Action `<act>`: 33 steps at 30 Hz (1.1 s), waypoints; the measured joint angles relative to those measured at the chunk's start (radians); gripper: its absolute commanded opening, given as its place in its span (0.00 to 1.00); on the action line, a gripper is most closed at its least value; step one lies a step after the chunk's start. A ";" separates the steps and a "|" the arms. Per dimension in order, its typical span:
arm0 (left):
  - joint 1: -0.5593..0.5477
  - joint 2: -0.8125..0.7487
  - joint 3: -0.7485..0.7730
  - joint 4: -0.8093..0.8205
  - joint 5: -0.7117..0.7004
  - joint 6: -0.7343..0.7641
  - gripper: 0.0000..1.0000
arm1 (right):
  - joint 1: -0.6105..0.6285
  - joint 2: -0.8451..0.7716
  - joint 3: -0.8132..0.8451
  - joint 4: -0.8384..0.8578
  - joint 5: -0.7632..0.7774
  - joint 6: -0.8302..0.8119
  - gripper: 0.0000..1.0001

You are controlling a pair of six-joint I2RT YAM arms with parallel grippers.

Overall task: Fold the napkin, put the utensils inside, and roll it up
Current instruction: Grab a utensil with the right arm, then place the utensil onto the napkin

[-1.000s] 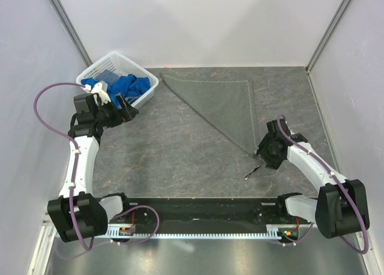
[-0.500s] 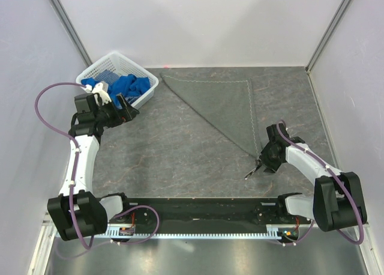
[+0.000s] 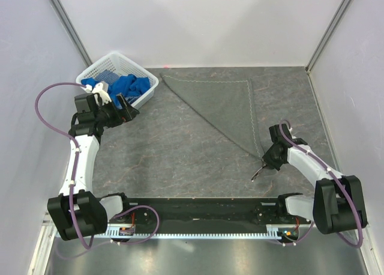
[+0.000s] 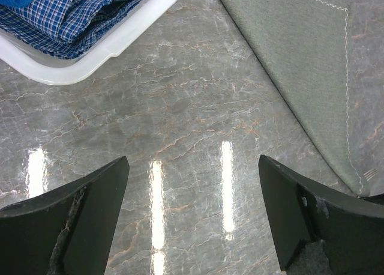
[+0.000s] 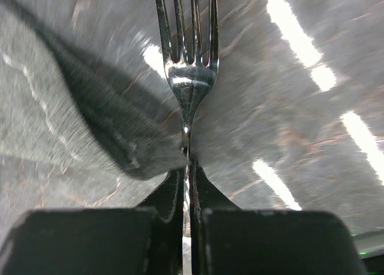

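Note:
The napkin (image 3: 225, 104) lies folded into a dark grey triangle at the back right of the table, its point reaching toward my right gripper (image 3: 268, 162). That gripper is shut on the slim handle of the silver fork (image 3: 258, 172). In the right wrist view the fork (image 5: 187, 65) points its tines away from the closed jaws of the right gripper (image 5: 187, 174), beside the napkin's corner (image 5: 48, 131). My left gripper (image 3: 129, 107) hovers open near the basket, holding nothing. In the left wrist view the left gripper (image 4: 192, 185) is over bare table, left of the napkin (image 4: 300, 59).
A white basket (image 3: 108, 63) with blue cloths (image 3: 125, 86) stands at the back left; its wall (image 4: 90, 65) and a checked blue cloth (image 4: 60, 11) show in the left wrist view. Walls enclose the table on three sides.
My right gripper has closed on the fork's handle and the fork has shifted slightly to the right. The left arm has not moved.

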 measured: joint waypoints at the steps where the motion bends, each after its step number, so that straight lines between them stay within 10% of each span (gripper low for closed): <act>1: 0.000 0.000 0.000 0.000 0.000 0.000 0.96 | -0.003 -0.009 0.000 -0.004 0.020 0.000 0.00; 15: 0.000 0.000 0.000 0.000 0.000 0.000 0.96 | -0.021 -0.176 0.220 -0.059 0.194 -0.167 0.00; 33: 0.000 0.000 0.000 0.000 -0.004 0.000 0.96 | 0.245 0.711 0.980 0.127 -0.090 -0.998 0.00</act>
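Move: The right hand already has the fork pinched near mid-handle down at the table, its tines pointing forward and to the right. The middle of the folded napkin, where the fork is going, lies about 24 cm ahead of this hand and 15 cm to its left, at table height; the napkin's near corner is right by the fingertips, some 1 cm ahead and 1 cm left. From the idle left hand, the napkin's middle is about 12 cm ahead, 34 cm right and 20 cm below. Keeping the fork pinched in shut fingers, the right hand first rises about 10 cm off the table, slipping some 4 cm to the right on the way up, clear of the napkin's near corner. It then sweeps forward and left at nearly that height until it is over the napkin, about 25 cm farther out and 13 cm left of where it began, swinging some 65 degrees counter-clockwise so the tines come round to forward-left, while the fingertips tip forward. ##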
